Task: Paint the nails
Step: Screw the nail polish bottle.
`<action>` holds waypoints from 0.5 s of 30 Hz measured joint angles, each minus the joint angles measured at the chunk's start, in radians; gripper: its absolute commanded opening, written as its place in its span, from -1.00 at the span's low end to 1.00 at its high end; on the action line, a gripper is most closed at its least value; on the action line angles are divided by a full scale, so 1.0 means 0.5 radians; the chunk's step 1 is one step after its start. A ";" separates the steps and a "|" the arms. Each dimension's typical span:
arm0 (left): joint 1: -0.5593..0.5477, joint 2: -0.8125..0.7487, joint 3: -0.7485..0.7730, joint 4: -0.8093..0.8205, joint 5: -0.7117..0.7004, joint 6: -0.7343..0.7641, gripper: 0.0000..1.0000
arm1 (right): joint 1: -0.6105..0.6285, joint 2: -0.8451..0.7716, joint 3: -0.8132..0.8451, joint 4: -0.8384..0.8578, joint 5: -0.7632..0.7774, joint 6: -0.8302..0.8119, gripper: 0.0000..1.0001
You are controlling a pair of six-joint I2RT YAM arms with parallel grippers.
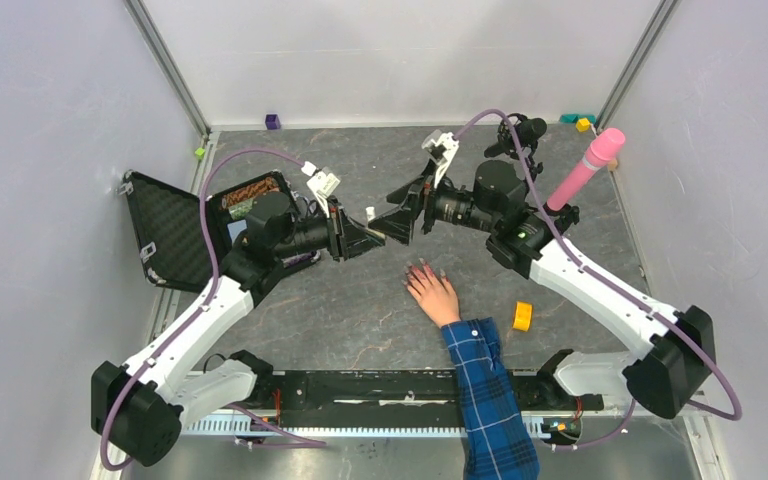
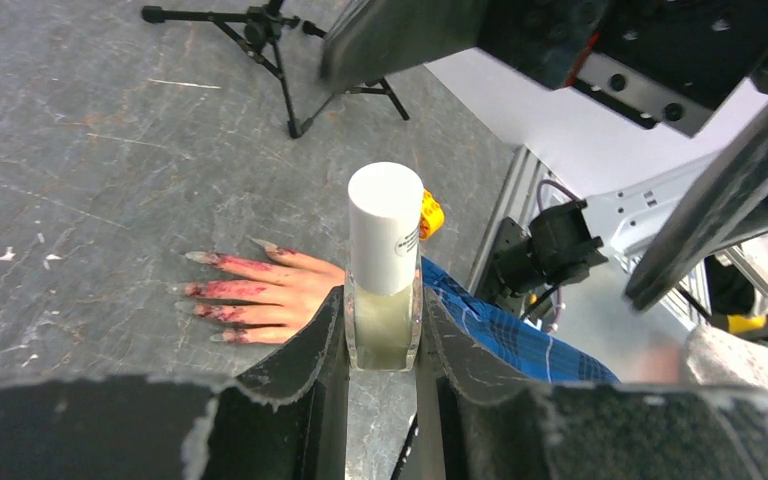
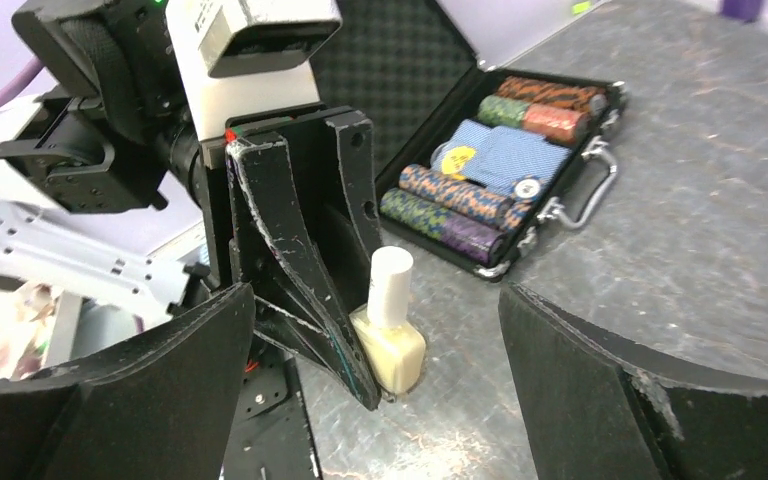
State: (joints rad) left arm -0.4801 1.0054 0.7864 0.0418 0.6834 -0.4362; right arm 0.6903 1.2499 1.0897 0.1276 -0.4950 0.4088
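A pale hand (image 1: 432, 293) with a blue plaid sleeve (image 1: 490, 400) lies flat on the table, fingers pointing away from the bases. Its nails (image 2: 203, 290) are long, with dark-pink smears on the fingers. My left gripper (image 1: 368, 236) is shut on a small nail polish bottle (image 2: 384, 300) of pale yellow liquid with a white cap (image 2: 385, 222), held upright above the table; the bottle also shows in the right wrist view (image 3: 390, 335). My right gripper (image 1: 400, 222) is open, facing the bottle from the right, its fingers (image 3: 160, 390) on either side of it and apart from it.
An open black case (image 1: 175, 230) of poker chips (image 3: 480, 200) lies at the left. A pink cylinder (image 1: 585, 168) on a stand is at the right, a yellow tape roll (image 1: 523, 316) lies near the sleeve, and a small black tripod (image 1: 520, 135) stands at the back.
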 measured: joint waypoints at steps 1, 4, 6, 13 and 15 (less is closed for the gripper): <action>0.000 0.012 0.000 0.011 0.024 -0.002 -0.96 | 0.002 0.034 0.000 0.020 -0.059 0.027 0.85; 0.000 0.032 0.000 0.038 0.086 -0.003 -0.96 | 0.002 0.101 0.000 0.067 -0.174 0.086 0.70; 0.000 0.034 0.000 0.043 0.118 -0.003 -0.96 | 0.002 0.123 0.000 0.097 -0.238 0.124 0.57; -0.010 0.045 0.001 0.082 0.178 -0.014 -0.96 | 0.002 0.151 0.015 0.153 -0.325 0.182 0.07; -0.013 0.049 0.002 0.085 0.184 -0.018 -0.96 | 0.002 0.166 0.016 0.158 -0.329 0.195 -0.10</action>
State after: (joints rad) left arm -0.4866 1.0298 0.7872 0.0845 0.7753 -0.4450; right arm 0.6914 1.3327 1.0977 0.2066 -0.6594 0.5060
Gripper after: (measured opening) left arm 0.300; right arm 0.552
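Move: Just left of the right fingers stands the white cap of the nail polish bottle, about 3 cm left, 1 cm ahead and 2 cm below. The human hand on the table lies some 7 cm right, 2 cm ahead and 33 cm below; the open chip case is roughly 33 cm left, 15 cm ahead and 33 cm below. From the left hand, which already grips the bottle, the cap is about 2 cm ahead, 1 cm left and 3 cm above. Reaching left and back around 2.5 cm and dipping slightly, the right hand brings its spread fingers to either side of the cap, turning about 10 degrees counter-clockwise while they close from wide open to roughly half. The forward finger comes up against the cap; the other remains clear. The left hand keeps its hold on the bottle and eases back and right about 1.5 cm. ##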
